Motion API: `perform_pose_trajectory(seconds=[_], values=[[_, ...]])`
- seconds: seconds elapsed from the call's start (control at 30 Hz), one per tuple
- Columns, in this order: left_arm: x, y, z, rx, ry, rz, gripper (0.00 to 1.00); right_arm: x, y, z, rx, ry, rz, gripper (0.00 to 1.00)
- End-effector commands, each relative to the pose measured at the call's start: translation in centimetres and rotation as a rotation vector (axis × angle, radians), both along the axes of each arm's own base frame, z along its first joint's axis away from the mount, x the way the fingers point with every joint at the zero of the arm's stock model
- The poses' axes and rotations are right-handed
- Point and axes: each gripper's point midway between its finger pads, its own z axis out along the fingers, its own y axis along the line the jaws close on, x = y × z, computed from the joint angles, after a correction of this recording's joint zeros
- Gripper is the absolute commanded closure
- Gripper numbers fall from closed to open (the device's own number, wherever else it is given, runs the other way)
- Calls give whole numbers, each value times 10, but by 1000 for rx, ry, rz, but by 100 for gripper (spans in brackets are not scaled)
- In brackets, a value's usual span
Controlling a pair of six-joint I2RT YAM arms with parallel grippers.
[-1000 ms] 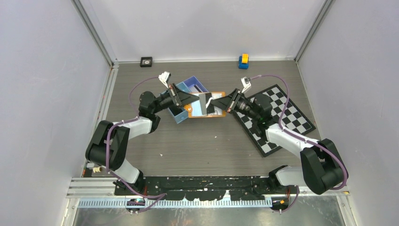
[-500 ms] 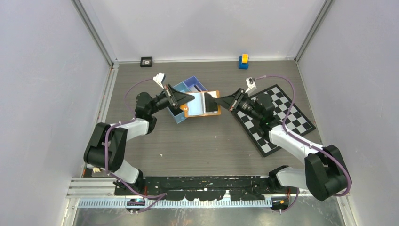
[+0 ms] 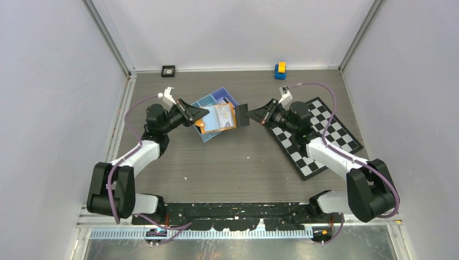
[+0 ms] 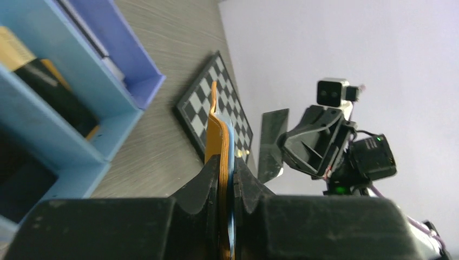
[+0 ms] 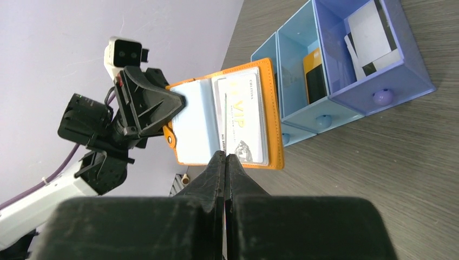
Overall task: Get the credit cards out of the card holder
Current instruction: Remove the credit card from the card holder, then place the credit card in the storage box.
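Note:
My left gripper (image 3: pixel 201 115) is shut on the left edge of the orange card holder (image 3: pixel 216 118) and holds it open above the table. Edge-on in the left wrist view, the holder (image 4: pixel 218 135) stands between the left gripper's (image 4: pixel 226 165) fingers. My right gripper (image 3: pixel 253 115) is shut on a thin dark-looking credit card (image 3: pixel 242 114), held clear of the holder's right edge. In the right wrist view that card (image 5: pixel 225 116) shows only as a thin line running out from the right gripper (image 5: pixel 225 157). A white card marked VIP (image 5: pixel 243 119) sits in the holder's (image 5: pixel 273 108) clear sleeve.
A blue three-compartment tray (image 3: pixel 214 100) lies just behind the holder, with cards (image 5: pixel 373 32) in its compartments. A checkerboard mat (image 3: pixel 319 135) lies under the right arm. A yellow-and-blue block (image 3: pixel 280 70) and a small black object (image 3: pixel 168 70) sit by the back wall.
The left arm has drawn the card holder to the left. The right gripper has kept hold of the dark card as the holder came away; card and holder now hang apart.

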Motion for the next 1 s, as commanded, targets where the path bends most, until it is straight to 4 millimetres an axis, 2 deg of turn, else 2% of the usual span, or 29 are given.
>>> perform_pose_trajectory(seconds=[0.0, 0.2, 0.33, 0.57, 0.97], values=[[4, 36, -9, 54, 24, 156, 100, 18, 2, 22, -20, -64, -15, 100], [0, 76, -12, 116, 46, 352, 100, 38, 20, 13, -55, -35, 28, 99], [-7, 89, -6, 135, 21, 430, 100, 51, 38, -2, -76, -6, 79, 100], [-19, 122, 2, 185, -18, 614, 100, 65, 64, -15, -150, -3, 119, 100], [-52, 167, 33, 129, -131, 880, 100, 62, 118, -40, -203, 40, 221, 100]])
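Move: The black card already in the right fingers is bound for the open blue-and-purple box, whose middle lies roughly 7 cm ahead, 13 cm to the left and 13 cm below; the purple compartment is about 12 cm ahead and 9 cm left. The card holder is level in height, 11 cm left and 2 cm back; the chessboard is 29 cm right and 4 cm back. From the left hand, the box is some 6 cm ahead, 1 cm right and 13 cm below. The black card, still pinched in the right fingers, is carried forward some 6 cm, then mainly left about 10 cm while sinking nearly 5 cm, towards the box and in over it. The orange card holder, kept in the left hand's grip, is swung away leftward about 14 cm and drawn back 4 cm, dipping slightly before rising, as the hand turns counter-clockwise by about 40 degrees. ##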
